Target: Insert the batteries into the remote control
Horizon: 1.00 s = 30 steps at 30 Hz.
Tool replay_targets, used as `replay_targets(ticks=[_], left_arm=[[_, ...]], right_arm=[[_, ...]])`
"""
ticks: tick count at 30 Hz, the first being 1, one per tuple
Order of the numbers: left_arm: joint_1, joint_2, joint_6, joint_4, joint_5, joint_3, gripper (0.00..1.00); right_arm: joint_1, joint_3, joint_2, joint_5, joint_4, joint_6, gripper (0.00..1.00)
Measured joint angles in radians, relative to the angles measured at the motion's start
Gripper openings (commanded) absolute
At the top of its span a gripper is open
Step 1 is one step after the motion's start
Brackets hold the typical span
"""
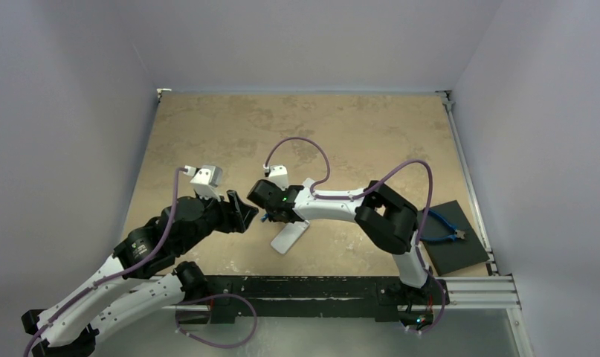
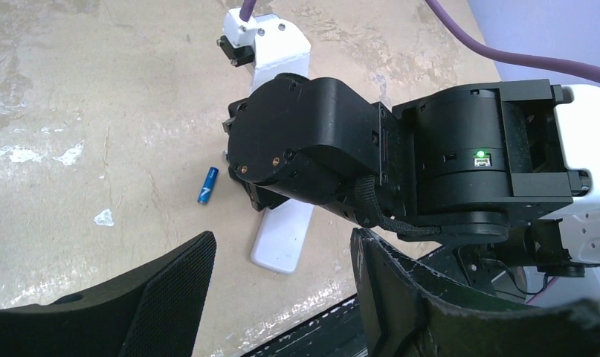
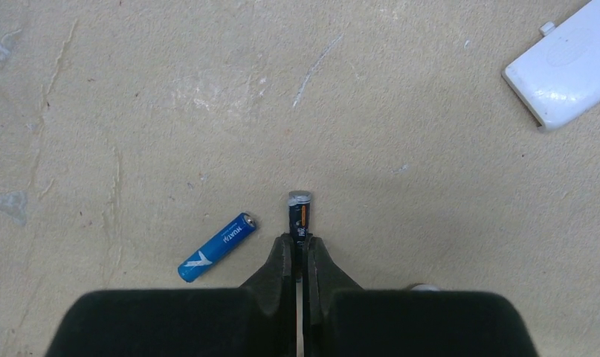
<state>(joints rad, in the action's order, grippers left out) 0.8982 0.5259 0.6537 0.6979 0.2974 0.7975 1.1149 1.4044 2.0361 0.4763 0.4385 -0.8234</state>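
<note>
The dark battery (image 3: 300,212) is pinched at its lower end between my right gripper's (image 3: 300,242) shut fingertips, its metal cap pointing away over the table. The blue battery (image 3: 216,247) lies loose on the table just left of it, and also shows in the left wrist view (image 2: 208,185). The remote control (image 1: 291,236), plain white back up, lies under the right wrist (image 2: 282,238). My left gripper (image 2: 283,244) hangs open and empty close to the right gripper (image 1: 267,216), fingers either side of the remote's near end in its view.
A flat white piece with a small tab (image 3: 564,71) lies on the table off to the upper right in the right wrist view. A black pad (image 1: 460,249) carrying blue-handled cutters (image 1: 444,232) sits at the right edge. A black rail (image 1: 319,286) runs along the near edge.
</note>
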Motion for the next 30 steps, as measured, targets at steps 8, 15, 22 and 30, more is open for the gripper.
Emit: replay_targets(ticks=[8,15,22,30], left_arm=[[0.000,0.008,0.001,0.000,0.007,0.000,0.67],[0.000,0.016,0.008,0.000,0.014,0.000,0.67],[0.000,0.016,0.009,0.001,0.021,0.000,0.67],[0.000,0.021,0.016,0.001,0.026,0.000,0.67]], right_arm=[[0.005,0.000,-0.016,-0.006,0.032,0.050,0.00],[0.007,-0.022,-0.131,-0.013,0.058,0.126,0.00],[0.007,-0.106,-0.259,-0.051,0.061,0.226,0.00],[0.007,-0.200,-0.311,-0.130,0.076,0.380,0.00]])
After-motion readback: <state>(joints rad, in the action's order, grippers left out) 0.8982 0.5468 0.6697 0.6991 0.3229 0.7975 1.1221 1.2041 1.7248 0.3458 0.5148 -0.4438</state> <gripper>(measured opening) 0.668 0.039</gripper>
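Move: The right gripper already has the dark battery pinched close to the table. From that hand, the remote's open battery compartment is about 8 cm to the right and 4 cm back, roughly level with the pads. The blue battery lies some 4 cm to the hand's left and 1 cm back; the battery cover is about 9 cm right and 8 cm ahead. From the idle left hand, the compartment is roughly 15 cm right, 5 cm ahead and 22 cm below. Keep the right fingers shut on the dark battery and lift it off the table by about 6 cm, then swing it right and back towards the remote's open compartment, roughly 5 cm right and 4 cm back in all. Turn the hand some 20 degrees counter-clockwise on the way, and let it sink slightly at the end. ##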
